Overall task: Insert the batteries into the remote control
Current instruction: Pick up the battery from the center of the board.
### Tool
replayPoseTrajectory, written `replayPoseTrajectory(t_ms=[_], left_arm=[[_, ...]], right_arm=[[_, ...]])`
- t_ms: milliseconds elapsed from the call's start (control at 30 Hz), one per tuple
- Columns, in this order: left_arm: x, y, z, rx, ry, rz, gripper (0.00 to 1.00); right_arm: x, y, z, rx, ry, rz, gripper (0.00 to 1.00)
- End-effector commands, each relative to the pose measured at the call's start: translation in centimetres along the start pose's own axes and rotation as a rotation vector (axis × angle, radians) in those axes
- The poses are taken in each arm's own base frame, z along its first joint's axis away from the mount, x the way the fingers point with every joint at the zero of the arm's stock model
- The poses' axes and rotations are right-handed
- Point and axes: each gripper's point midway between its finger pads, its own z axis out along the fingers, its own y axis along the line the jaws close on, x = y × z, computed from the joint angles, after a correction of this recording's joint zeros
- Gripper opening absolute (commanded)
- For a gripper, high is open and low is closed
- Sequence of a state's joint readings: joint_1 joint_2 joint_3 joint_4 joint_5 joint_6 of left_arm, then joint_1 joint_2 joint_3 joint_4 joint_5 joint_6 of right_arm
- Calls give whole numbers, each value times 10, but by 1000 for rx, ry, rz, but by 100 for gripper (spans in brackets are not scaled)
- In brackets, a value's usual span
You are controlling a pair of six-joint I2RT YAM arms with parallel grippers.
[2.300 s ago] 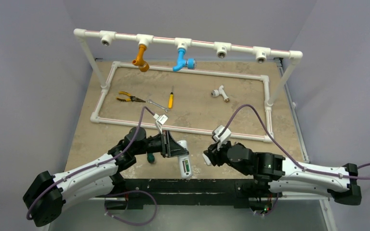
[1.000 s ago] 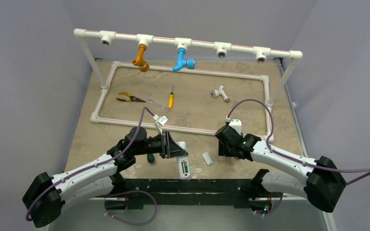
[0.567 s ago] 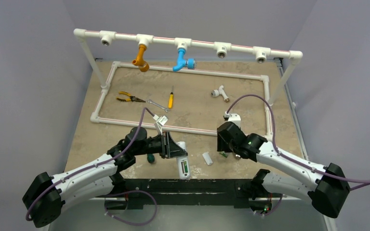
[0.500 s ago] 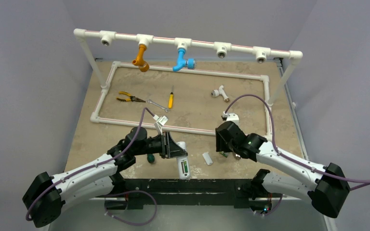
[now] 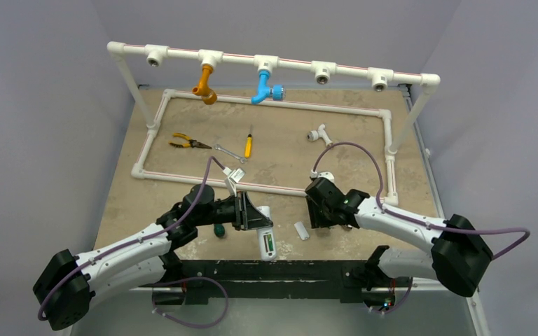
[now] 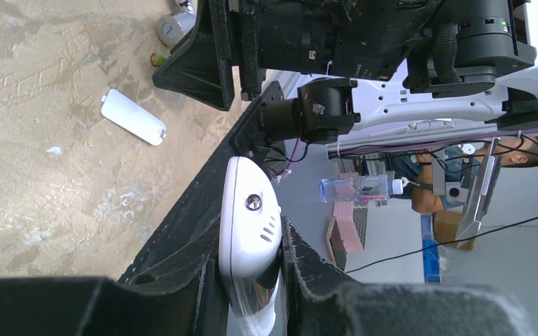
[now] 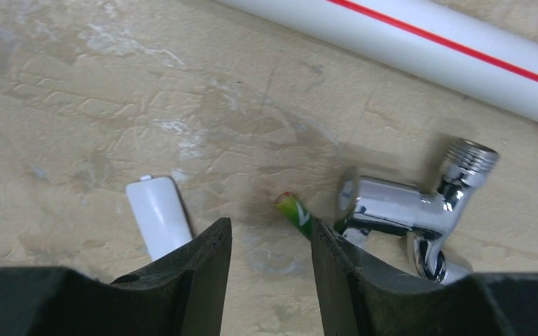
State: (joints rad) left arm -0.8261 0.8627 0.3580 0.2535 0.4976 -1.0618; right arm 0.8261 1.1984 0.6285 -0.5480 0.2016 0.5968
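My left gripper (image 5: 258, 222) is shut on the remote control (image 5: 269, 243), a white bar held above the table's near edge. In the left wrist view its rounded end (image 6: 249, 224) sits clamped between both fingers. My right gripper (image 5: 320, 218) points down at the table just right of the small white cover plate (image 5: 300, 230). In the right wrist view this gripper (image 7: 270, 229) is open with bare table between the jaws. One green battery (image 7: 295, 212) lies at the tip of the right finger, its lower end hidden behind that finger. It also shows as a small green speck (image 6: 157, 59) in the left wrist view.
A chrome tap fitting (image 7: 406, 206) lies right beside the battery, and the white pipe frame (image 7: 427, 38) runs just beyond it. A dark-green screwdriver (image 5: 218, 229) lies under the left arm. Pliers (image 5: 182, 143), a yellow screwdriver (image 5: 248, 145) and a white tee (image 5: 317, 134) lie inside the frame.
The right arm has swung left and come down over the battery and tap, close to the cover plate, and its jaws have widened a little. The left arm and remote have not moved.
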Motion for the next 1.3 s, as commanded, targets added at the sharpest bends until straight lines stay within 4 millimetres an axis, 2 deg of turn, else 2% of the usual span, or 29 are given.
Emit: replayPoseTrajectory(t_ms=[0, 133, 267, 600, 800, 1100, 1267], left_arm=[[-17, -28, 0, 74, -41, 61, 0], [-16, -27, 1, 72, -40, 62, 0], [-16, -27, 1, 73, -38, 61, 0], [-16, -28, 0, 74, -38, 62, 0], [-16, -29, -1, 76, -37, 63, 0], [-16, -30, 0, 80, -36, 69, 0], [-21, -39, -9, 109, -85, 117, 0]], right_arm=[[-12, -17, -8, 123, -38, 58, 45], [-9, -22, -8, 149, -22, 42, 47], [-4, -18, -7, 131, 10, 35, 47], [10, -19, 1, 138, 79, 22, 32], [17, -12, 6, 97, 97, 30, 23], [17, -7, 10, 63, 95, 8, 11], [18, 5, 10, -13, 109, -39, 4]])
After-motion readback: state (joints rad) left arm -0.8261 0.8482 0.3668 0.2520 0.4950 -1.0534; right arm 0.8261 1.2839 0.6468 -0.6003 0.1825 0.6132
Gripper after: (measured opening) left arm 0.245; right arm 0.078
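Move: The loose battery lies on the board just under my right hand, about 2 cm to its right, 1 cm back and 2 cm below. The white battery cover lies some 5 cm left of that hand and 3 cm back; the chrome fitting is about 7 cm to its right and 1 cm ahead. From my left hand, which holds the open remote, the battery is about 16 cm right, 5 cm ahead and 15 cm below. With half-open fingers I carry my right hand about 2.5 cm to the right until they straddle the battery, easing down and back some 1.5 cm on the way. Then I shut them and pinch it between the tips, bringing the hand back left about 2 cm as they close. My left hand keeps its grip on the remote and holds it nearly still. ##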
